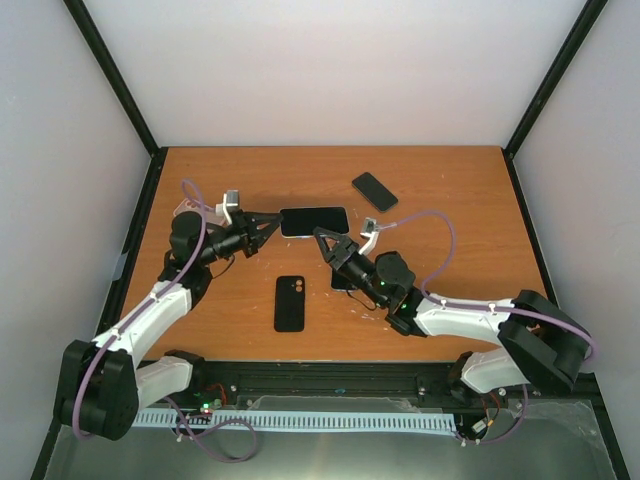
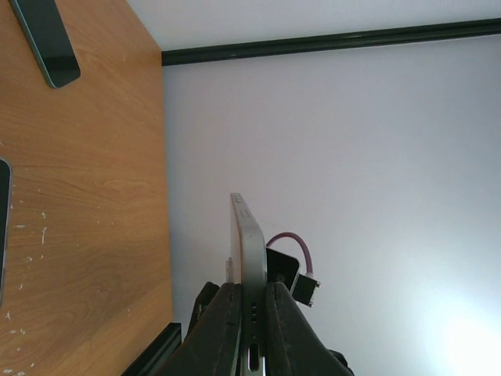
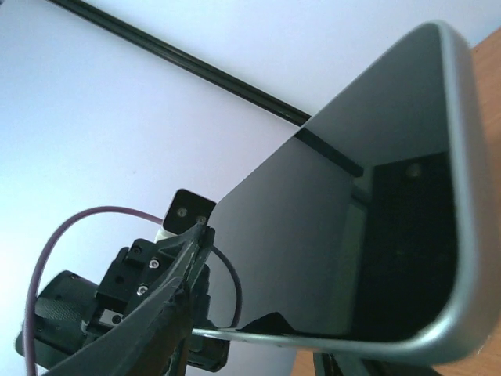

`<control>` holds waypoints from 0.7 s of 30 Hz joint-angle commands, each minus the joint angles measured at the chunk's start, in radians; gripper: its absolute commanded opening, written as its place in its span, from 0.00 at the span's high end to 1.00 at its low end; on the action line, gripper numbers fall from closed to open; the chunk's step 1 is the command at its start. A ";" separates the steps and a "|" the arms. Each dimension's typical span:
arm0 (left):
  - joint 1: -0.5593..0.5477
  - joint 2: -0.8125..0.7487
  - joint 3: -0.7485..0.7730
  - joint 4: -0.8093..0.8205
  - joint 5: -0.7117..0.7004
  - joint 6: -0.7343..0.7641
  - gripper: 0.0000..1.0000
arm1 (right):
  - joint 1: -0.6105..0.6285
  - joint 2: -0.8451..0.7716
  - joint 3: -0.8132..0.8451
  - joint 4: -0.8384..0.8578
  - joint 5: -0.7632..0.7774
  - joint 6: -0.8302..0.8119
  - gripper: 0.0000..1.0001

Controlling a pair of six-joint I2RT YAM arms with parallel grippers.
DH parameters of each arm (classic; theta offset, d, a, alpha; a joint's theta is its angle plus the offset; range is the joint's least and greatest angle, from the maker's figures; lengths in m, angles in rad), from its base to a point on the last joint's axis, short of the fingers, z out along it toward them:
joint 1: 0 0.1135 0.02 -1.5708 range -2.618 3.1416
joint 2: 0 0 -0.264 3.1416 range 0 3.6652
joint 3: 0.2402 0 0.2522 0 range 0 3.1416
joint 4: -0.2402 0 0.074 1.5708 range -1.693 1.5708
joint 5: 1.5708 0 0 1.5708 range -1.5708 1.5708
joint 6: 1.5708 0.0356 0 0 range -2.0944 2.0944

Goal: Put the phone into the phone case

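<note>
The phone (image 1: 314, 221), silver-edged with a dark screen, hangs well above the table's middle. My left gripper (image 1: 265, 228) is shut on its left end. In the left wrist view the phone (image 2: 249, 243) stands edge-on, pinched between the two fingers of that gripper (image 2: 252, 288). My right gripper (image 1: 322, 237) is at the phone's near edge. In the right wrist view the screen (image 3: 352, 227) fills much of the frame's right side, and that gripper (image 3: 266, 294) has one fingertip (image 3: 196, 235) against the phone's left end. Its jaws stand apart around the edge, and whether they press on it is unclear. The black phone case (image 1: 289, 303) lies flat nearer the arms.
A second dark phone (image 1: 374, 191) lies at the back right of the wooden table (image 1: 200, 170). Another dark flat thing (image 1: 343, 281) lies half hidden under my right arm. Black frame posts and pale walls enclose the table.
</note>
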 commanded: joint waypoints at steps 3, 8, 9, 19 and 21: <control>-0.007 -0.028 -0.009 0.108 -0.032 -0.056 1.00 | 0.023 0.031 0.046 0.038 0.033 -0.016 0.67; -0.007 -0.041 -0.009 0.081 -0.048 -0.046 0.99 | 0.031 0.043 0.052 0.043 0.038 -0.027 0.81; -0.007 -0.043 -0.008 0.070 -0.051 -0.043 0.98 | 0.031 0.042 0.052 0.044 0.039 -0.028 0.83; -0.006 -0.090 -0.035 -0.025 -0.080 -0.006 0.74 | 0.031 0.007 0.044 -0.014 0.042 -0.048 0.96; -0.007 -0.096 -0.037 -0.045 -0.076 0.008 0.69 | 0.032 0.002 0.041 -0.015 0.044 -0.055 0.97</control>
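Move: The phone lies roughly level in the air, its middle about 8 cm to the right of the left hand, which already grips its left end, and at the hand's height. From the right hand, whose half-open fingers straddle its near long edge, the phone's middle is some 3 cm ahead and 1 cm left. The black case lies on the table about 8 cm back and 9 cm left of the right hand, the other phone 4 cm ahead and 7 cm right, both some 25 cm below. The phone is passed from left hand to right: the right fingers close from half open and pinch its near long edge, the hand easing about 1.5 cm left and 1 cm up. Once they are nearly shut, the left fingers part slightly and let go of the end, that hand drifting 1 cm left and a little down. ##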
